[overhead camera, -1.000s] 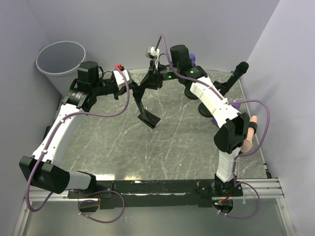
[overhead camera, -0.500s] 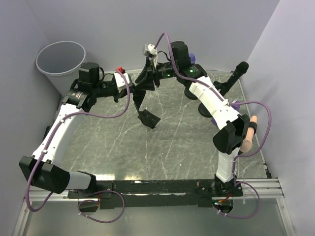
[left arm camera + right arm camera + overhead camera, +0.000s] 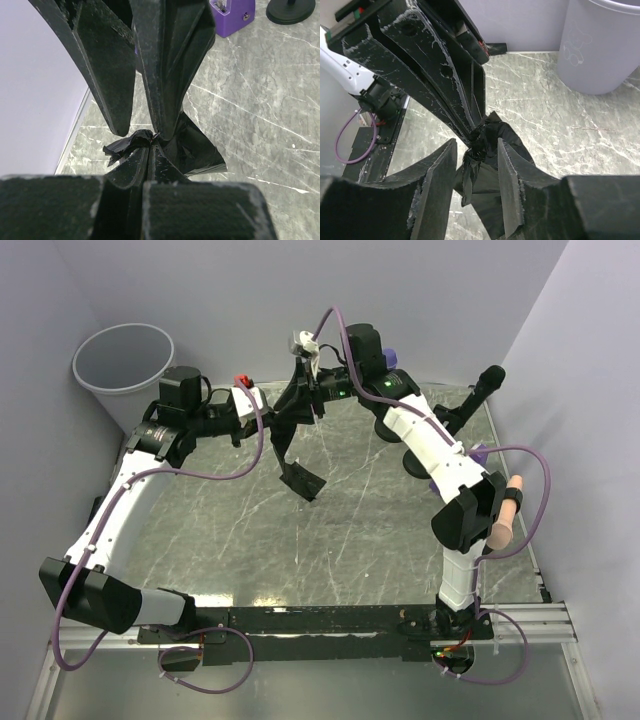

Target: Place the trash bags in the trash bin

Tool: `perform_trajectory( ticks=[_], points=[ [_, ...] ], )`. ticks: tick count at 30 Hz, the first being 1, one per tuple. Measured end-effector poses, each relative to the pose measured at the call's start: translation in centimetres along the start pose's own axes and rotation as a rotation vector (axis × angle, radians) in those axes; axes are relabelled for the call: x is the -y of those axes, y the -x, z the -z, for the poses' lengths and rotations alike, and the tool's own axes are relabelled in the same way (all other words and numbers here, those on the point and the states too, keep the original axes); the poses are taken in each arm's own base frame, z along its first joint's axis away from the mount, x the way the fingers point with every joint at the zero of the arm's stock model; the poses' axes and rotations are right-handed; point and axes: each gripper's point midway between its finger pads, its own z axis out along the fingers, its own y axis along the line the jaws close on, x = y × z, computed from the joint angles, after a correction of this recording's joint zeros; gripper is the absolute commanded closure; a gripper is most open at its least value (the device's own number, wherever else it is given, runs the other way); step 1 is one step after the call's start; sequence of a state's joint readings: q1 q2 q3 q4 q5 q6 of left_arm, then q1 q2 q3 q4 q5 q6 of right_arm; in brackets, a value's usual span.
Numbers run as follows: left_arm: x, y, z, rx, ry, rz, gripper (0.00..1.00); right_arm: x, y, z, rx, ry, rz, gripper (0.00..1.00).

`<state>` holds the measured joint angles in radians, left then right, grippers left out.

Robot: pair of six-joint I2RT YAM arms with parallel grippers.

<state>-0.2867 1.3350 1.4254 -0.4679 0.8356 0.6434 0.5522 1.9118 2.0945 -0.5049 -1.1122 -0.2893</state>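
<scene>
A black trash bag [image 3: 303,480] hangs over the marble tabletop, its lower end near the surface. My left gripper [image 3: 283,426] is shut on the bag's bunched neck [image 3: 131,142]; its closed fingers [image 3: 445,75] reach in from the upper left in the right wrist view. My right gripper [image 3: 476,144] stands open, one finger on each side of the crumpled neck [image 3: 482,142] without pinching it. Its fingers [image 3: 107,75] point down over the pinch point in the left wrist view. The light grey trash bin [image 3: 100,390] stands at the back left corner, its wall [image 3: 600,50] showing beyond the bag.
A purple box [image 3: 231,17] and a black stand with a round base [image 3: 290,10] sit at the back right of the table. A black cylinder [image 3: 488,380] rises near the right wall. Walls close in on the left, back and right.
My right gripper has opened and let go of the bag's neck, and its wrist has tipped upward. The bag now hangs from the left gripper alone, at about the same height.
</scene>
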Motion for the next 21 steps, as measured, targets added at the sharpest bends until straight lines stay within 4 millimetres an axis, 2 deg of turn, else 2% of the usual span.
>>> perform_trajectory(
  ticks=[8,13,16,21],
  points=[
    [-0.01,0.06,0.02,0.001,0.001,-0.001,0.99,0.02,-0.41,-0.24,-0.009,0.002,-0.003,0.6],
    [-0.3,0.64,0.21,0.014,0.016,-0.019,0.99,-0.12,-0.6,-0.52,-0.012,0.01,-0.007,0.78],
    [-0.26,0.73,0.47,0.011,0.021,-0.019,0.99,0.07,-0.51,-0.43,-0.01,0.005,0.002,0.98],
    [-0.3,0.62,0.54,0.004,0.026,-0.02,0.99,0.37,-0.49,-0.33,-0.009,-0.008,0.002,1.0]
  ],
)
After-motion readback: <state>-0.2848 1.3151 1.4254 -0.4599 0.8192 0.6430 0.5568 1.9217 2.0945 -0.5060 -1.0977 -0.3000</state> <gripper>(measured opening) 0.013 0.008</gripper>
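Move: The trash bag's gathered neck sits between the open right fingers, about 2 cm to the left of the right hand's point, level in depth and some 1 cm lower; the left hand already grips it right at its own fingertips. From the right hand, the trash bin's middle is roughly 37 cm to the left, 15 cm farther out and 20 cm lower. The purple-topped stand is some 26 cm to the right, 15 cm farther out and 22 cm lower. The right hand, pointing left at the left gripper, all but stays in place, easing down about half a centimetre while its half-open fingers shut fully and pinch the bag's neck right beside the left fingertips. The left hand keeps its closed grip on the neck and, partway through, lifts by about 1 cm to meet it, with hardly any turn of either wrist. ##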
